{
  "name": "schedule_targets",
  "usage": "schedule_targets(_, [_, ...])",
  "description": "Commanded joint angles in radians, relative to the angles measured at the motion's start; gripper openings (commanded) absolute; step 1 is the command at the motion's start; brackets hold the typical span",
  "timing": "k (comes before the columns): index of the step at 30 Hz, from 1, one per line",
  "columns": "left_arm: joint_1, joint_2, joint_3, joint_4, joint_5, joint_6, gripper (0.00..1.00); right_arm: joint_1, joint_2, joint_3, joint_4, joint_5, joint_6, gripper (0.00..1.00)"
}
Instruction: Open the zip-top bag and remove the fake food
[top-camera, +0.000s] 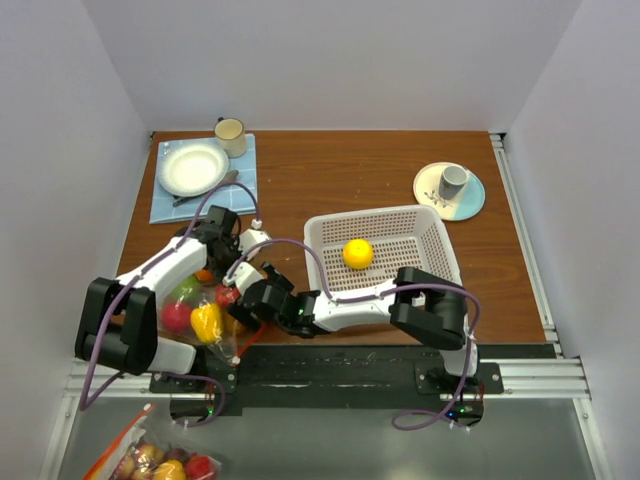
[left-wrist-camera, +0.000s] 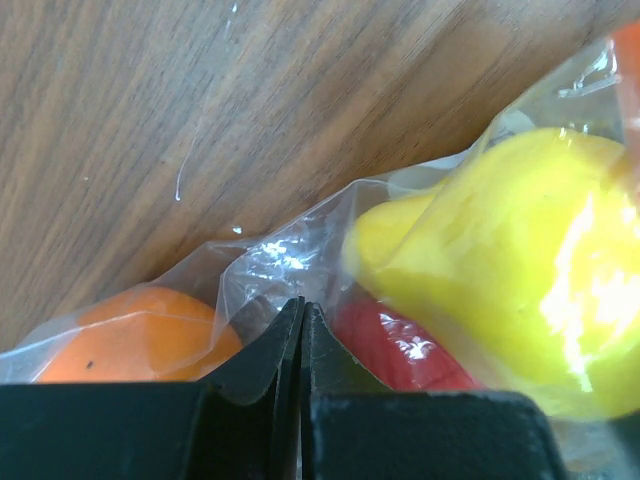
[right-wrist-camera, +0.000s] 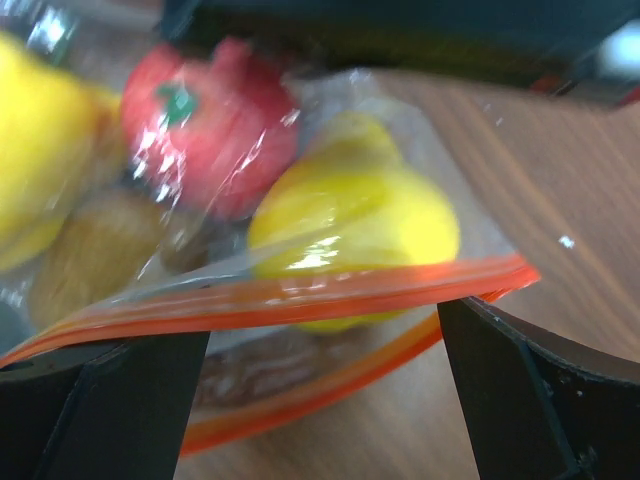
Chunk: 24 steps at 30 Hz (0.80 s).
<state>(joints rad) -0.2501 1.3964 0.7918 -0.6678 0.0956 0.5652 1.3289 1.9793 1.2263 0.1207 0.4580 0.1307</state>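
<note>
The zip-top bag (top-camera: 200, 312) lies on the table's near left, with yellow, red, green and orange fake food (top-camera: 206, 320) inside it. My left gripper (left-wrist-camera: 301, 312) is shut on a fold of the bag's clear plastic, between an orange fruit (left-wrist-camera: 130, 335) and a red piece (left-wrist-camera: 400, 350). My right gripper (right-wrist-camera: 325, 330) stands open at the bag's mouth. The two orange zip strips (right-wrist-camera: 300, 295) are parted and run across the gap between its fingers. Behind them sit a yellow lemon (right-wrist-camera: 350, 215) and a red tomato (right-wrist-camera: 210, 125).
A white perforated basket (top-camera: 420, 235) holding one yellow fruit (top-camera: 357, 253) stands right of the bag, partly under the right arm. A plate (top-camera: 192, 167) and mug (top-camera: 231, 134) sit on a blue mat at the back left. A saucer with a grey cup (top-camera: 452, 183) sits at the back right.
</note>
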Motion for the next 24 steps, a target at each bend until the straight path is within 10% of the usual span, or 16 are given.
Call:
schedule_targets(1, [-0.003,0.016,0.007,0.008,0.029,0.010,0.05,-0.054,0.026,0.041,0.076,-0.085,0.015,0.98])
schedule_targets(16, [-0.003,0.075,0.011,0.074,-0.020,-0.004,0.04,-0.057,-0.206,-0.111,-0.008,-0.114,0.060,0.31])
schedule_targets(24, [0.017,0.125,0.081,0.097,-0.042,-0.033,0.02,-0.056,-0.405,-0.087,-0.234,-0.001,0.046,0.30])
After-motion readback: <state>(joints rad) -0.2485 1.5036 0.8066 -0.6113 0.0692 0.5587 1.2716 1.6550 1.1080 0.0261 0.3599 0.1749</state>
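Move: The fake yellow pear lies just inside the bag's orange-edged mouth, about 3 cm ahead of the right hand's open fingers, 1 cm left and 2 cm lower. From that hand, the red pomegranate is some 5 cm left and 1 cm ahead; the brown potato is 4 cm left and 5 cm back; the basket's middle is about 29 cm right and 10 cm ahead. From the left hand, the pear is roughly 6 cm right, 2 cm back, about level. Forward about 2 cm and slightly down into the bag's mouth goes the right hand, its fingers closing around the yellow pear; then it draws back and to the right, out of the mouth towards the basket, and lifts quickly by some 9 cm. The left hand keeps its pinch on the bag's film by the orange and sinks about 2 cm. ##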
